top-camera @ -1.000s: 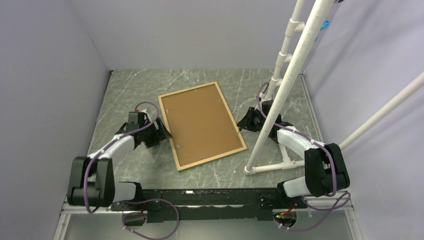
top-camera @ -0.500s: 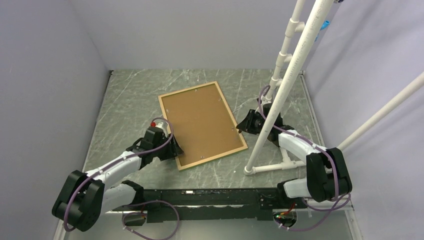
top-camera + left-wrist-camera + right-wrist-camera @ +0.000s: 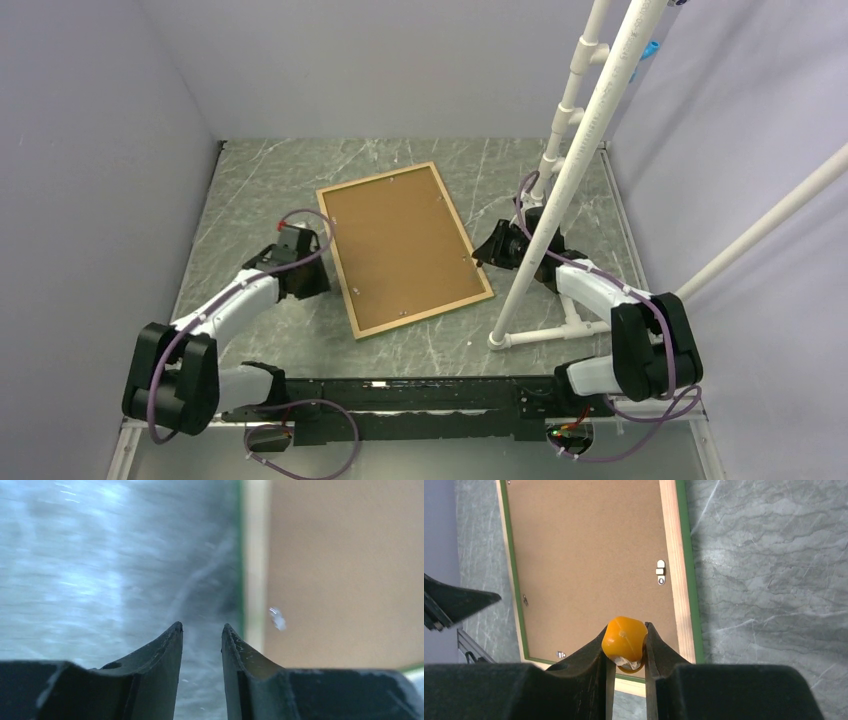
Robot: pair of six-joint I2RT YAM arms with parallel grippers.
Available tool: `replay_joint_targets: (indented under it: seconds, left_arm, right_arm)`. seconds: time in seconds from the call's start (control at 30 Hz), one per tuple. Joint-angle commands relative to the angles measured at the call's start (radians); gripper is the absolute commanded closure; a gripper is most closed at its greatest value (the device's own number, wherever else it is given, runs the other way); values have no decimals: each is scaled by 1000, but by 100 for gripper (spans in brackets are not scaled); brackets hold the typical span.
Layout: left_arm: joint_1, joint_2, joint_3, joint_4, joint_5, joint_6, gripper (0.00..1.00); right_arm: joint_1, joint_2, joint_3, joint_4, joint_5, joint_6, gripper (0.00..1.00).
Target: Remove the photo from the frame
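The frame lies face down on the table, its light wood rim and thin green edge showing. The brown backing board fills it, so the photo is hidden. My left gripper hovers over the table just left of the frame's left rim. Its jaws are a little apart and empty. My right gripper is at the frame's right edge, shut on a small orange piece held over the backing board.
A white pipe stand rises at the right, its foot beside my right arm. Small metal clips sit along the rim, and one shows near my left fingers. Grey walls close in on three sides.
My left arm swung to the frame's near left corner, then came back up along its left edge. The right arm and the frame have barely moved.
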Motion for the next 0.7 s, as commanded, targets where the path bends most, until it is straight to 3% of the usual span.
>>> replay_joint_targets:
  seconds: [0.0,0.1,0.27,0.33,0.5,0.67]
  left_arm:
    - [198,50,31,-104,33,79,63]
    - [240,18,44,-115,76,38,61]
    - [219,-282,-107,126,292,-59,33]
    - [173,-352,-117,136,308,-103,30]
    - [-140,-406,-149,258,202,-169,30]
    - [-395,-169,-103,388,232,-162,29]
  right_arm:
    - [-2,24,56,26,-13,-3,100]
    - [-1,16,57,27,-13,3,100]
    - [-1,26,63,30,-19,3,100]
    - [-1,33,64,32,-23,6,100]
    - [0,57,70,54,-48,16,100]
    - [1,49,65,63,-41,36,100]
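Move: From the left hand, the metal clip inside the frame's near rail lies about 15 cm right, 5 cm back and 3 cm below. The left rail's nearer clip is only some 6 cm right and 1 cm back, while the frame's near-left corner is 6 cm right and 10 cm back, both about 3 cm lower. From the right hand, still holding the screwdriver, the near-rail clip is roughly 14 cm left, 10 cm back and 8 cm below. Left hand swings 6 cm left, then rises and sweeps some 16 cm right over the frame, opening. ##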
